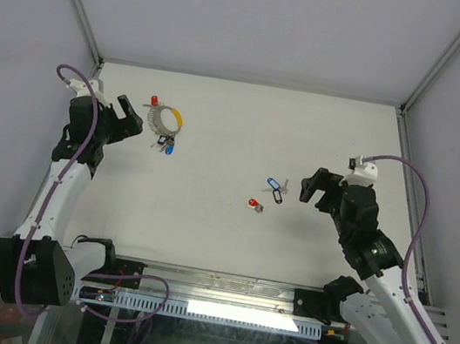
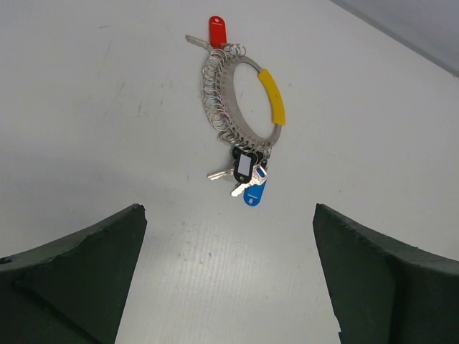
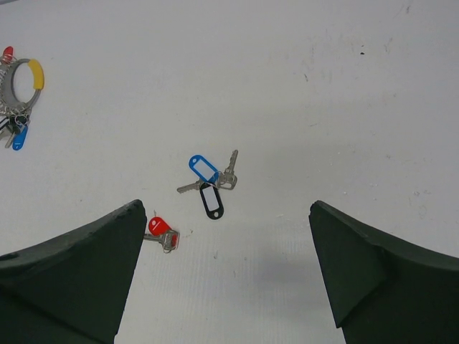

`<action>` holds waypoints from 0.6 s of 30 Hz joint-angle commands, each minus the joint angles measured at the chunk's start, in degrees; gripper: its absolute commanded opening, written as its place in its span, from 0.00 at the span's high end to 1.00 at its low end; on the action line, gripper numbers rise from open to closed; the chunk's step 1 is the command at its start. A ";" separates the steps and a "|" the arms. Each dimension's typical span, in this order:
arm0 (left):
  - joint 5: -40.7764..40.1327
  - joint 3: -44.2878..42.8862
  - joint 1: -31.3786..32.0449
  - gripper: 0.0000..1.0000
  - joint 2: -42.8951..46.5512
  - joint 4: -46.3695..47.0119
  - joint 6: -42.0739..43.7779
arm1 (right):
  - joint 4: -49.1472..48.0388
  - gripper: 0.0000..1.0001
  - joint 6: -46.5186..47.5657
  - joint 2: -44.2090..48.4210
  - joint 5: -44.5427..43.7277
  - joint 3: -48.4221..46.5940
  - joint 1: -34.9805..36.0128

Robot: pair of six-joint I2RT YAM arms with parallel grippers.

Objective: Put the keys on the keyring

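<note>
The keyring [image 1: 162, 116] is a large silvery hoop with a yellow section [image 2: 272, 97], lying flat at the table's far left. A red-tagged key [image 2: 217, 30] hangs at its far end. Black-tagged [image 2: 244, 166] and blue-tagged [image 2: 254, 192] keys hang at its near end. My left gripper [image 1: 127, 119] hovers open just left of the hoop, nothing between its fingers [image 2: 93, 265]. Mid-table lie loose keys: a blue tag [image 3: 203, 168] and a black tag [image 3: 211, 201] bunched together, and a red-tagged key [image 3: 161, 226] close by. My right gripper [image 1: 312, 186] stands open to their right, apart from them.
Grey walls with metal corner posts [image 1: 77, 18] close in the white table [image 1: 201, 238] at the back and both sides. A cable rail [image 1: 224, 312] runs along the near edge between the arm bases. Many small split rings [image 2: 215, 93] crowd the hoop's left side.
</note>
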State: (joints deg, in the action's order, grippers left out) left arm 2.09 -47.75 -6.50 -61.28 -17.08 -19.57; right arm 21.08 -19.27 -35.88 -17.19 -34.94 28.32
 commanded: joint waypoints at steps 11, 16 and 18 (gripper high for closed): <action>4.56 -7.85 9.15 0.01 -8.93 2.56 2.92 | 0.16 0.01 -2.62 -9.17 9.58 -3.85 -0.12; -7.79 -15.80 19.36 0.01 -19.24 0.13 3.64 | 0.03 0.01 -2.64 -11.31 13.37 -3.65 -0.17; -8.18 -18.40 19.42 0.01 -25.46 0.17 4.21 | 0.31 0.01 -2.84 -11.73 14.87 -3.60 -0.18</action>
State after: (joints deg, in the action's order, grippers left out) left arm 1.17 -60.80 12.10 -79.09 -17.34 -17.02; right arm 23.03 -21.54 -47.16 -6.79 -36.42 28.32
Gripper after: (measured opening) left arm 0.992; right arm 0.991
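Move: The keyring lies some 14 cm ahead of my left hand, about 4 cm to its right and 18 cm below. Its yellow sleeve is on its right side, roughly 15 cm ahead of that hand and 7 cm to its right, with the black- and blue-tagged keys about 7 cm ahead and 5 cm right. From my right hand, the loose blue- and black-tagged keys are about 10 cm ahead, 6 cm left and 19 cm below; the loose red-tagged key is about 5 cm ahead and 11 cm left. I swing my left hand about 12 cm to the right and 5 cm forward, slowly at first and then fast, across towards the keyring's right side, turning it some 20 degrees clockwise. Meanwhile I sink my right hand about 4.5 cm and shift it left, tipping its fingers further down towards the loose blue- and black-tagged keys. Both grippers stay wide open, well above the table. ##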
